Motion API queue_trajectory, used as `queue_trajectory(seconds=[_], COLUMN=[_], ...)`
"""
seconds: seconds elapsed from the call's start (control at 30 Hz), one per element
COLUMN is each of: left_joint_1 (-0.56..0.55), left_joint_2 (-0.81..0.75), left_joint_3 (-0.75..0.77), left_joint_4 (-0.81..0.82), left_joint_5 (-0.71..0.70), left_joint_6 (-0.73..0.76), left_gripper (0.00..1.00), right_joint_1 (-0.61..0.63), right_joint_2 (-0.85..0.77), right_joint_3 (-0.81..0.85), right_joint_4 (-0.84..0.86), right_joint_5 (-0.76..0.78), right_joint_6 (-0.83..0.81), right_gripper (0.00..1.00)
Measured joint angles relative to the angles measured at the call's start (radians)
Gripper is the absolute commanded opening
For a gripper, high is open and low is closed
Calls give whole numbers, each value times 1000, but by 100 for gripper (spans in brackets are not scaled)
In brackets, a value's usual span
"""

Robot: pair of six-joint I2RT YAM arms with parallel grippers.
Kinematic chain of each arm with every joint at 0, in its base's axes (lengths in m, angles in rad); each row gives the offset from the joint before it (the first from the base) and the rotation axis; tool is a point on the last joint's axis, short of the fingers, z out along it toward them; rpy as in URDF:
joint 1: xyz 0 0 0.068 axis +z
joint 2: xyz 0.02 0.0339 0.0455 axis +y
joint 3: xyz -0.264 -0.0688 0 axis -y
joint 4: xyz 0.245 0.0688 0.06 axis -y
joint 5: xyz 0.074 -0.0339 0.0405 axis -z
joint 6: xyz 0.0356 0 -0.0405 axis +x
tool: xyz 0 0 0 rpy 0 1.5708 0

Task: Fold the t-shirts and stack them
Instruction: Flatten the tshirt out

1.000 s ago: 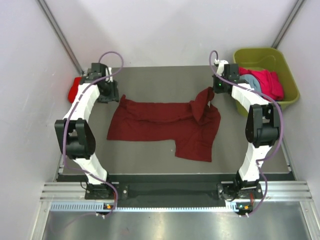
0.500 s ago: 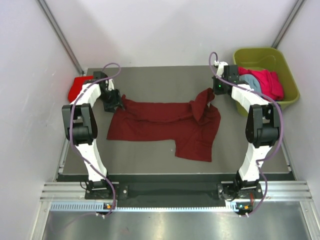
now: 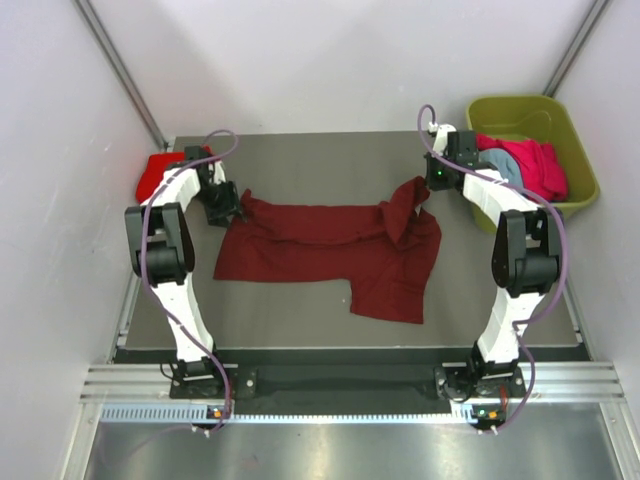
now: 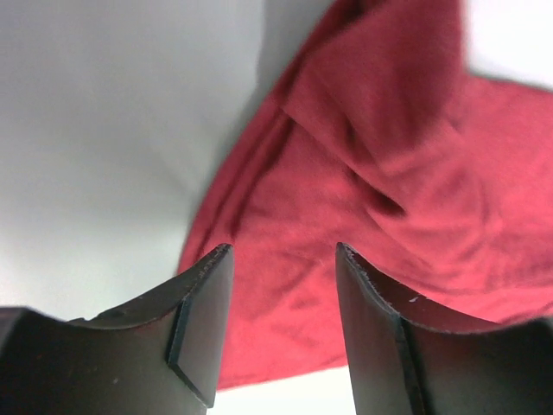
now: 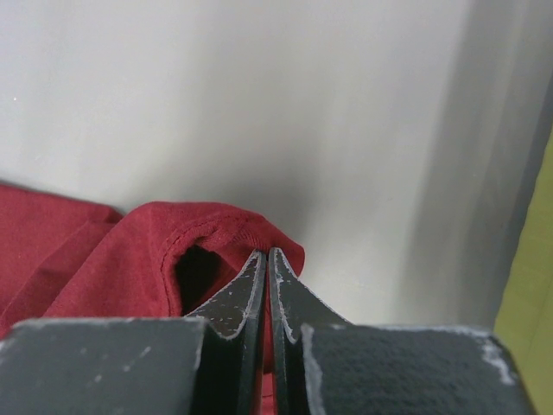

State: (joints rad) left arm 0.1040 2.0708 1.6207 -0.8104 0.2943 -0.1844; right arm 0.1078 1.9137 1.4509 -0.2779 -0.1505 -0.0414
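Note:
A dark maroon t-shirt (image 3: 330, 245) lies spread and rumpled on the grey table (image 3: 300, 310). My left gripper (image 3: 230, 206) stands open right at its far left corner. In the left wrist view the maroon cloth (image 4: 363, 173) lies just beyond the parted fingertips of the left gripper (image 4: 281, 252), with nothing pinched. My right gripper (image 3: 428, 186) is shut on the shirt's far right corner and holds it raised. In the right wrist view the right gripper (image 5: 266, 255) pinches the folded hem (image 5: 216, 226). A bright red t-shirt (image 3: 152, 176) lies at the table's far left edge.
An olive-green tub (image 3: 540, 112) stands at the far right, off the table, with a pink shirt (image 3: 535, 166) and a light blue one (image 3: 500, 160) in it. White walls close in on both sides, and a metal rail (image 3: 340, 385) runs along the near edge.
My left arm has swung its elbow in and brought the gripper right to the shirt's far left corner, jaws narrowing a little. The right gripper has kept its hold and place.

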Motion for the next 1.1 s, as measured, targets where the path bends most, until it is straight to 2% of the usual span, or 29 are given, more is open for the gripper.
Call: queue_trajectory(seconds=[0.13,0.3,0.37,0.47,0.5,0.53,0.57,0.63,0.67,0.7,0.87,1.1], left_joint_1=[0,0,1,2,3,5,8,12,14,15,18,18], left_joint_2=[56,66,66,66,66,66,65,59,54,47,14,-2], left_joint_3=[17,35,35,35,35,34,34,27,23,18,12,11], left_joint_4=[2,1,2,2,2,2,2,2,2,1,2,3], left_joint_5=[-4,-5,-4,-3,-3,-3,-3,-2,-2,0,5,5], left_joint_6=[1,4,7,11,11,7,8,10,11,10,10,5], left_gripper=[51,28,22,20,9,6,1,0,0,0,0,0], right_joint_1=[2,3,3,3,3,3,3,3,3,3,3,12], right_joint_2=[0,0,0,0,0,0,0,0,-2,-6,-135,-368], right_joint_3=[0,0,0,0,0,0,0,0,0,0,-77,-154], right_joint_4=[0,0,0,0,0,0,0,-3,-7,-16,-97,-181], right_joint_5=[4,11,13,14,14,14,14,20,25,31,24,-122], right_joint_6=[-2,-3,-3,-3,-3,-3,-3,-8,-8,-13,-56,-69], right_gripper=[0,0,0,0,0,0,7,27,42,47,49,48])
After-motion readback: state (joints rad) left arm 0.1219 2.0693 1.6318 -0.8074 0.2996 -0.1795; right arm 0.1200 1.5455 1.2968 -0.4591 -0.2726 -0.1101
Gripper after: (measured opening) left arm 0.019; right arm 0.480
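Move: Just beneath the left hand, about 2 cm down, lies the left end of the dark red t-shirt, its folded-over corner some 5 cm farther out and 3 cm to the right; the red stack is roughly 15 cm left and 12 cm ahead. At the right hand's shut fingertips is the t-shirt's far right corner, already held. From there the green bin's middle stands about 24 cm right and 5 cm ahead. Sinking about 2 cm onto the t-shirt's left end, the left hand shuts its half-open fingers to pinch the cloth, then rises back by about as much. The right hand first keeps its hold on the far right corner, then opens halfway to let go and pulls back about 9 cm while climbing some 8 cm, clear of the cloth. ##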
